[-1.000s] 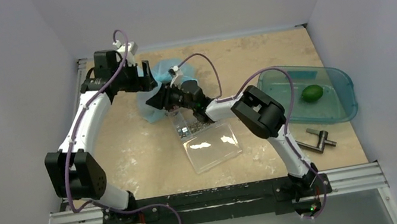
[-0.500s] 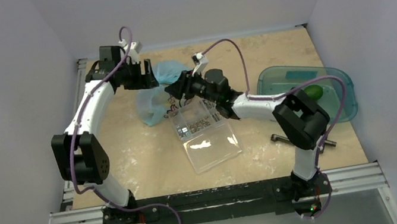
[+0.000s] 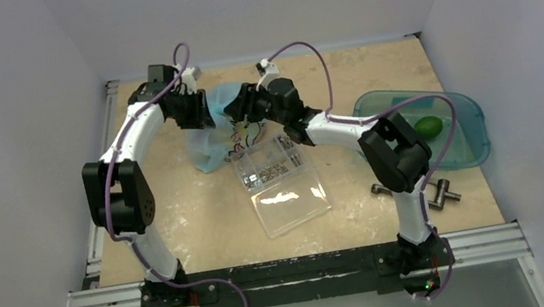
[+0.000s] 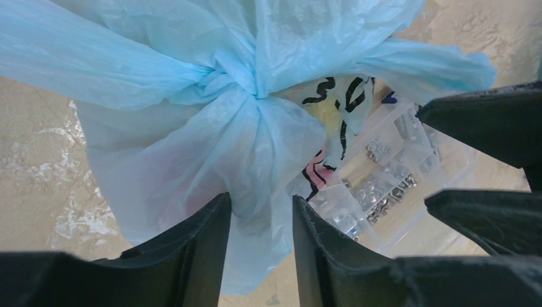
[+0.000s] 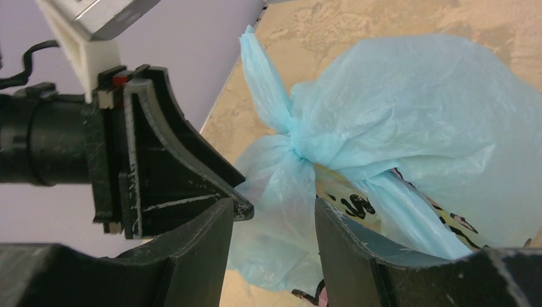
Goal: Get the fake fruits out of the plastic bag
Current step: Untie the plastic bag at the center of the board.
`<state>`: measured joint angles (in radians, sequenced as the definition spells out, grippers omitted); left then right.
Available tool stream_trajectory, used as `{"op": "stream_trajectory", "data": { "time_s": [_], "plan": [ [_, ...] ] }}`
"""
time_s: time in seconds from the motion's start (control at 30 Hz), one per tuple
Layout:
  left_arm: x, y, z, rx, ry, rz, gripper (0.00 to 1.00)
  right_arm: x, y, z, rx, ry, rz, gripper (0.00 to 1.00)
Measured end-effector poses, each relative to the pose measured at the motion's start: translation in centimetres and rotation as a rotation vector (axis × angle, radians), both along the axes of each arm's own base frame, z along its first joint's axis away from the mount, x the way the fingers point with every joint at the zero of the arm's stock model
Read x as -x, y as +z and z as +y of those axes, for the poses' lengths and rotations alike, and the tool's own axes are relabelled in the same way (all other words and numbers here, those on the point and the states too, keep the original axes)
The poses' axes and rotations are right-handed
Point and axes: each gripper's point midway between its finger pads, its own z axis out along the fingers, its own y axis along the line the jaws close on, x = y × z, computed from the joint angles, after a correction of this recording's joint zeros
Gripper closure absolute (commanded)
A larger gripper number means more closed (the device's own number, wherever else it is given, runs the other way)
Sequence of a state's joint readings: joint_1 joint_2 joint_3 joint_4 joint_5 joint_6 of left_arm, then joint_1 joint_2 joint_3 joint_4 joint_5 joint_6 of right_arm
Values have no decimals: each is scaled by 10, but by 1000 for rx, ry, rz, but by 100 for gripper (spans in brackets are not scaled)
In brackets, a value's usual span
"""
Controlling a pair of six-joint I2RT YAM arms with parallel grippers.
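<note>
The light-blue plastic bag (image 3: pixel 208 145) lies at the back of the table, tied shut in a knot (image 4: pixel 255 96). Its printed panel (image 4: pixel 339 102) shows below the knot, and what it holds is hidden. My left gripper (image 4: pixel 261 201) stands open, with a loose tail of the bag hanging between its fingers but not pinched. My right gripper (image 5: pixel 273 208) faces it from the other side, also open, with nothing between its fingers. The two grippers (image 3: pixel 201 114) (image 3: pixel 239 112) nearly touch over the knot. One green fake fruit (image 3: pixel 428 127) lies in the teal tray (image 3: pixel 377 108).
A clear plastic box (image 3: pixel 279 179) of small metal parts lies open against the bag's near side, with its lid towards me. A grey metal tool (image 3: pixel 433 192) lies near the right arm's base. The walls stand close behind the bag.
The right arm has swung from over the clear box back to the bag's knot, and its jaws have widened. The left gripper has pushed in a little, and its jaws have narrowed around the bag's tail.
</note>
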<state>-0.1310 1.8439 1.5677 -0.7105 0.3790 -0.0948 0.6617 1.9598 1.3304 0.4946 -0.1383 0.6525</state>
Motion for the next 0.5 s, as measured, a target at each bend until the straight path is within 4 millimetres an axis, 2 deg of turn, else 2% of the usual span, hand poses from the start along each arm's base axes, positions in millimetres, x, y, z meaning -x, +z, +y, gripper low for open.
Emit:
{"op": "stream_trajectory", "data": {
  "time_s": [0.17, 0.27, 0.5],
  "plan": [
    [1, -3, 3, -15, 10, 16, 82, -13, -20, 9, -44, -45, 110, 48],
    [1, -1, 2, -10, 16, 19, 100, -20, -32, 11, -65, -85, 176, 46],
    [1, 1, 0, 7, 20, 24, 100, -36, -54, 15, -92, -178, 277, 45]
  ]
}}
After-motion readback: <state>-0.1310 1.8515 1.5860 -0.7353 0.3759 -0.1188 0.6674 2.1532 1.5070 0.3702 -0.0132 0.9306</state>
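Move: The bag's gathered film already lies between the left hand's open fingertips, about 1 cm below the hand point; from there the knot sits some 4 cm ahead, 3 cm to the right and 2 cm higher. From the right hand the knot is about 4 cm ahead, 5 cm left and 5 cm below. The printed packet is roughly 4 cm back, 2 cm right and 12 cm down from the right hand, the screw box about 19 cm back, 10 cm right and 18 cm down. The left hand stays in place and shuts its half-open fingers fully, pinching the gathered blue film just below the knot. Meanwhile the right hand, its fingers staying about half open, sinks about 5 cm while reaching some 4 cm forward and slightly left towards the knot, tipping its fingers down and swinging them a little clockwise, about 20 degrees in all; whether it touches the bag can't be seen. ##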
